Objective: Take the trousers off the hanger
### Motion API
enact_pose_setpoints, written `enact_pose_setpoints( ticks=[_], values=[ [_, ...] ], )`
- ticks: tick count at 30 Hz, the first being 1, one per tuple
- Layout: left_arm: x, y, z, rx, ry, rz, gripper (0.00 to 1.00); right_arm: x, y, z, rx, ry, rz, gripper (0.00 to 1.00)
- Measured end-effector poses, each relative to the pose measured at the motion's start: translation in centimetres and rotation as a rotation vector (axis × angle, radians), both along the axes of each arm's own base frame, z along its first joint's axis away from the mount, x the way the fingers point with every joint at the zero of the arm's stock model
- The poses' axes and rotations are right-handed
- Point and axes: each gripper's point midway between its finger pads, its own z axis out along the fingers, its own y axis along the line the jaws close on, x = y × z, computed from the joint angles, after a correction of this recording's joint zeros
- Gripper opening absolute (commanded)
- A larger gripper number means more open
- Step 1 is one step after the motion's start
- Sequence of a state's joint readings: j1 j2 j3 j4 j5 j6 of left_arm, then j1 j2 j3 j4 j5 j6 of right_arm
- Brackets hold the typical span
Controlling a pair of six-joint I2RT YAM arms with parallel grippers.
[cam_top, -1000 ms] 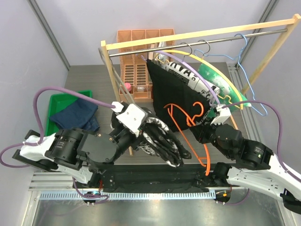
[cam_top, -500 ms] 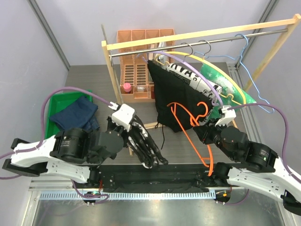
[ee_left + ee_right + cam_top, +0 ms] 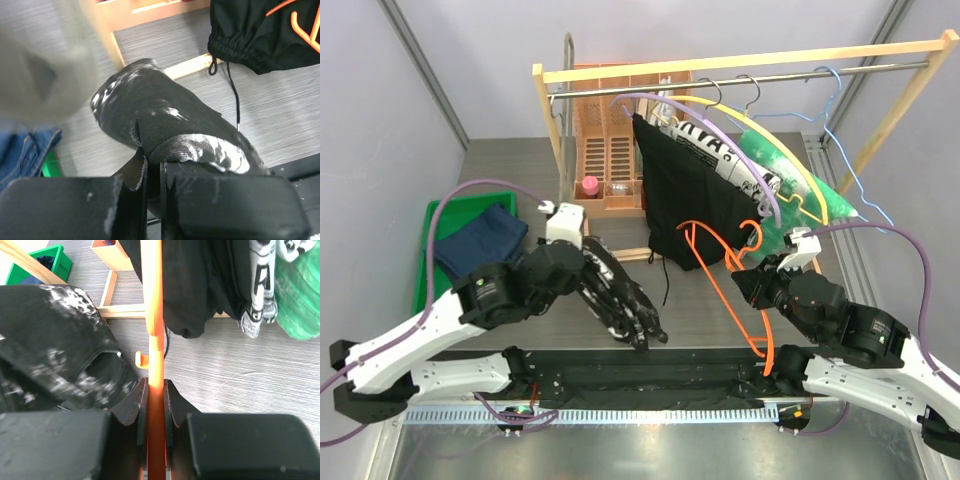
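The black white-speckled trousers (image 3: 620, 303) hang in a bunch from my left gripper (image 3: 582, 272), clear of the orange hanger (image 3: 718, 268). In the left wrist view the left gripper (image 3: 153, 167) is shut on a fold of these trousers (image 3: 165, 117). My right gripper (image 3: 757, 277) is shut on the hanger's curved shoulder. The right wrist view shows the hanger's shoulder pinched between the right gripper (image 3: 155, 390) fingers, with the speckled trousers (image 3: 55, 340) to its left. The navy trousers (image 3: 475, 240) lie in the green bin (image 3: 428, 262).
A wooden rack (image 3: 720, 68) spans the back and carries a plain black garment (image 3: 685, 195), a lettered cloth (image 3: 720, 155), a green garment (image 3: 790, 180) and a blue wire hanger (image 3: 850, 150). An orange organiser tray (image 3: 615, 150) stands behind the rack's left post.
My left arm has swung left, carrying the speckled trousers away from the orange hanger. The right gripper has kept its hold on the hanger and barely moved.
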State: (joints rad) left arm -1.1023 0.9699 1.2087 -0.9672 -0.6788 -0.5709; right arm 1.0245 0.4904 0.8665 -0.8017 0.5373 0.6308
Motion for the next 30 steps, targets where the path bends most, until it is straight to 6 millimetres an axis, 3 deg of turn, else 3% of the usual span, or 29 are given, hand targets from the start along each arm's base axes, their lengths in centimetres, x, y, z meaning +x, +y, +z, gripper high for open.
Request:
enact_pose_setpoints(
  ticks=[5,11,20,24,30],
  values=[
    [-1.3,2.6,0.6,-0.111,-0.013,0.043,0.0,0.0,0.0,-0.4,-0.005,0.004,0.001,0.01],
    [-1.7,4.4,0.9,-0.095,-0.019,0.079,0.0,-0.1,0.2,-0.8,-0.005,0.01,0.012,0.01],
    [-1.6,3.9,1.5,-0.083,-0.024,0.048,0.0,-0.2,0.5,-0.6,0.006,0.011,0.023,0.01],
    [-2.8,4.5,3.4,-0.164,-0.037,-0.007,0.01,-0.3,0.3,-0.5,0.017,0.006,0.023,0.01],
    [-3.9,4.8,10.3,-0.289,-0.111,-0.097,0.0,-0.4,0.3,-0.3,0.028,0.003,0.023,0.01]
  ],
)
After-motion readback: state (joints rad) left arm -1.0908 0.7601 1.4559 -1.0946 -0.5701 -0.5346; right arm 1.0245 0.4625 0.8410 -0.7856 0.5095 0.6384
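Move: The left hand already holds the black-and-white trousers; the green bin they may go to lies about 21 cm to its left, 9 cm ahead and 23 cm below. The empty beige hanger is roughly 12 cm ahead, 3 cm left and 8 cm higher; the plain black trousers hang some 11 cm ahead, 14 cm right and 7 cm lower. From the right hand, the bin is about 41 cm left, 12 cm ahead and 22 cm below. Keeping its pinch on the black-and-white trousers, the left hand first slides about 5 cm left, to the bin's side, and hovers briefly. It then climbs, faster towards the end, some 10 cm in all, drawing back about 4 cm and rolling its left side down roughly 15 degrees. The right hand stays put, still gripping the empty orange hanger. ##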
